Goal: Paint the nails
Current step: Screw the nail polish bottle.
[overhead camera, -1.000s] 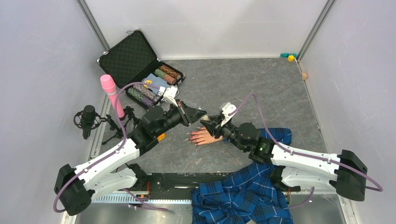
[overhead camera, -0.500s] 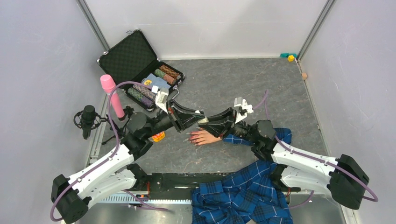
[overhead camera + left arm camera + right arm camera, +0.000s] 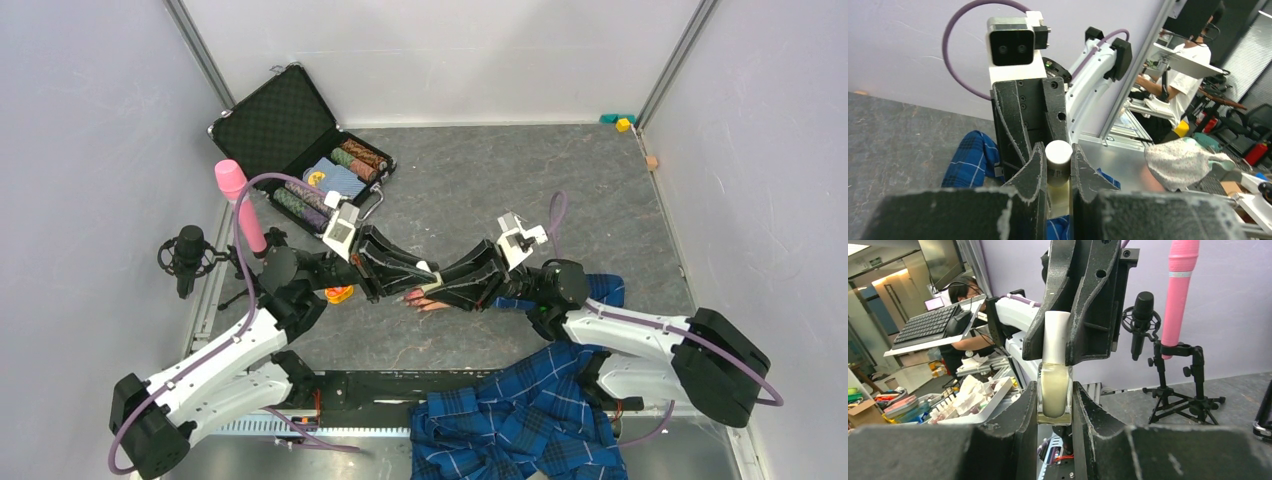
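Observation:
A small clear bottle (image 3: 1054,390) of pale liquid with a white cap (image 3: 1058,156) is held between both grippers, high above the mannequin hand (image 3: 432,303). My left gripper (image 3: 422,271) is shut on the cap, which also shows in the left wrist view with the left gripper (image 3: 1058,152) round it. My right gripper (image 3: 442,279) is shut on the bottle's glass body, as the right wrist view shows (image 3: 1054,399). The flesh-coloured hand lies flat with its blue plaid sleeve (image 3: 600,290) to the right. Its reddish-pink nails (image 3: 406,298) barely show under the fingers of the grippers.
An open black case (image 3: 290,130) with chips stands at the back left. A pink microphone (image 3: 240,205) and a black microphone (image 3: 188,250) stand on stands at the left edge. A small orange thing (image 3: 340,294) lies under my left arm. Plaid cloth (image 3: 520,420) hangs over the front.
Both grippers have come together tip to tip on the bottle and moved nearer and higher, over the mannequin hand. Both wrists have turned.

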`<state>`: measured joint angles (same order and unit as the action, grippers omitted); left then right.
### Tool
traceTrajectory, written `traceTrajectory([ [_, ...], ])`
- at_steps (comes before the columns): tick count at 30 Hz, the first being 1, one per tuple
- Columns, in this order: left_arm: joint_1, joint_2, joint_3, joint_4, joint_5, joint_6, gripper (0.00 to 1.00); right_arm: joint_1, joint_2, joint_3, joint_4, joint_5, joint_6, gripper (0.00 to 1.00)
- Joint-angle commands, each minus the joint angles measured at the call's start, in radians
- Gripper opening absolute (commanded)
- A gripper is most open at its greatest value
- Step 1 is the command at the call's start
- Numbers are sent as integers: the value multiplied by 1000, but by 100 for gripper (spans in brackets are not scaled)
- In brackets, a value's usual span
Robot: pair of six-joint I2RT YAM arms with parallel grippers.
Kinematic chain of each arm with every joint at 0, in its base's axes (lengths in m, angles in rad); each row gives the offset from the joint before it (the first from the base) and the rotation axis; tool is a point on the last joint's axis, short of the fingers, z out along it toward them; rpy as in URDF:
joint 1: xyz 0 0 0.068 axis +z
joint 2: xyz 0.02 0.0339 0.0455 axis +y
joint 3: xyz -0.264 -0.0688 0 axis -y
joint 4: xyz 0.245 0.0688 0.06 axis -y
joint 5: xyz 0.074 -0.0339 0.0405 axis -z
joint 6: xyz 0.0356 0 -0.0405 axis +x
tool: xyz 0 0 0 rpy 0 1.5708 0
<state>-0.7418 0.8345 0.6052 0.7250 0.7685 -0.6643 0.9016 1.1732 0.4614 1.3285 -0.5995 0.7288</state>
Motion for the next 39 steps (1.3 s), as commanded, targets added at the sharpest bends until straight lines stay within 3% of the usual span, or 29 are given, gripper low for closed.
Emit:
traceTrajectory([
  [1, -36, 27, 40, 48, 182, -83, 2, -1, 55, 17, -46, 11, -35, 0],
  [7, -35, 6, 55, -110, 106, 23, 6, -1, 26, 14, -145, 49, -114, 0],
  [11, -34, -16, 95, -294, 8, 140, 47, -1, -31, 11, -250, 79, -191, 0],
  [13, -34, -24, 112, -389, -51, 200, 58, -1, -66, 9, -311, 105, -238, 0],
  [18, -28, -37, 127, -508, -194, 279, 98, -1, -153, 5, -483, 186, -355, 0],
  [30, 7, -120, 127, -622, -393, 347, 100, 0, -264, -4, -733, 386, -527, 0],
  [35, 12, -140, 117, -605, -446, 260, 100, 8, -249, -2, -776, 487, -550, 0],
  [39, 14, -108, 122, -647, -573, 96, 100, 41, -216, 14, -807, 617, -574, 0],
])
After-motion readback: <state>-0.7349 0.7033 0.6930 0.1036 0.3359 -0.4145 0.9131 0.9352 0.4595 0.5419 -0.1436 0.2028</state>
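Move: The left fingers hold the white cap of the nail polish bottle, whose middle is about 2 cm below and 1 cm back from them; the right fingers hold the glass body. The fake hand lies on the table about 9 cm ahead of the right fingers, 2 cm to their right and 24 cm below. The orange toy is roughly 22 cm to the left of those fingers, also 9 cm ahead and just as low. The left fingers keep their pinch on the cap briefly, then spread wide and let go, leaving forward and down, finally some 3 cm to the left, while turning about 30 degrees counter-clockwise. The right hand keeps its grip on the bottle and carries it about 9 cm down and nearly as far forward, slightly right, towards the fake hand, its fingers dipping and turning clockwise. ##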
